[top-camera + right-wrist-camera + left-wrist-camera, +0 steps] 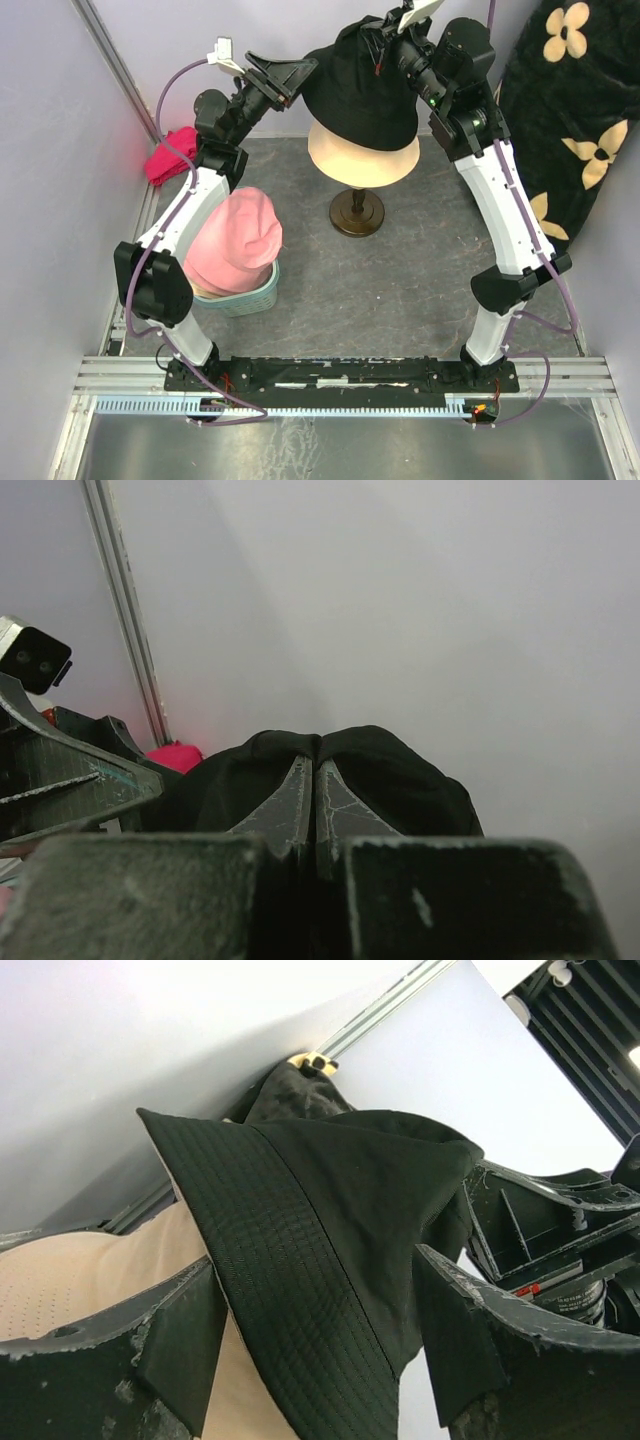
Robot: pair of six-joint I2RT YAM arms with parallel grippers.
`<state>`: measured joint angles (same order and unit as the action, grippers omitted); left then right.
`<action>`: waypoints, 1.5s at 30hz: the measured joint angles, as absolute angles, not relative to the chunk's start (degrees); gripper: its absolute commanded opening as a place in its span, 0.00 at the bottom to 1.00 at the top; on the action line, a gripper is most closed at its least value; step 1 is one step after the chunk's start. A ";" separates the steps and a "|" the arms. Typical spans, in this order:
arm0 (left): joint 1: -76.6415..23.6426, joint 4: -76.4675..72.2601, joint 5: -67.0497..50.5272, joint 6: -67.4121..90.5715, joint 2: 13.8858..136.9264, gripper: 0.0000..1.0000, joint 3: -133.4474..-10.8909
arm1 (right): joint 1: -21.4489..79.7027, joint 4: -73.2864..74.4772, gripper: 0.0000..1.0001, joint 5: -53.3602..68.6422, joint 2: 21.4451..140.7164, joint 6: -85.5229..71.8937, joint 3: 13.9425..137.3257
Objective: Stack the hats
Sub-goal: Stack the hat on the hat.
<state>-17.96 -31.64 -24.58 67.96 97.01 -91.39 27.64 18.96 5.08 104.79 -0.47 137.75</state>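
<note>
A black hat hangs over a beige hat that sits on a dark stand. My right gripper is above them, shut on a pinch of the black hat's crown; its fingertips press together on the fabric. My left gripper is open at the hat's left side. In the left wrist view the black brim runs between its spread jaws with the beige hat behind. A pink hat lies at the left.
The pink hat rests in a pale teal basket beside my left arm. A magenta-red cloth bundle lies by the left wall. A black cushion with cream flowers leans at the right. Walls close in at the left and back.
</note>
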 measured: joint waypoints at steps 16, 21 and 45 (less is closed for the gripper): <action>-17.96 -38.98 -25.85 72.49 99.00 0.19 -86.43 | 27.99 21.96 0.02 6.59 106.69 -1.26 138.85; -17.96 -41.28 -25.67 72.90 98.98 0.10 -83.55 | 28.16 21.87 0.22 6.85 106.13 -1.48 136.81; -18.11 -45.06 -25.45 74.19 97.32 0.08 -76.86 | 27.11 11.94 0.63 -9.45 86.06 -16.93 109.78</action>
<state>-18.11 -45.06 -25.45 74.19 97.32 -76.86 27.11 11.94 -9.45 86.06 -16.93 109.78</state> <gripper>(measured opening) 0.097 0.644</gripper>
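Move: The black hat, held by its crown in the right fingers, has its middle about 3 cm left of that hand, 1 cm ahead and 9 below. The open left hand has it some 12 cm to its right, 1 ahead and 2 below. The beige hat on the head lies about 9 cm under the black one, and the pink hat in the basket roughly 18 cm back, 14 left and 30 below the left hand. Left sinks 7 cm, pinching the black brim's left side, as right lowers 5 cm, opens and withdraws rightward. ##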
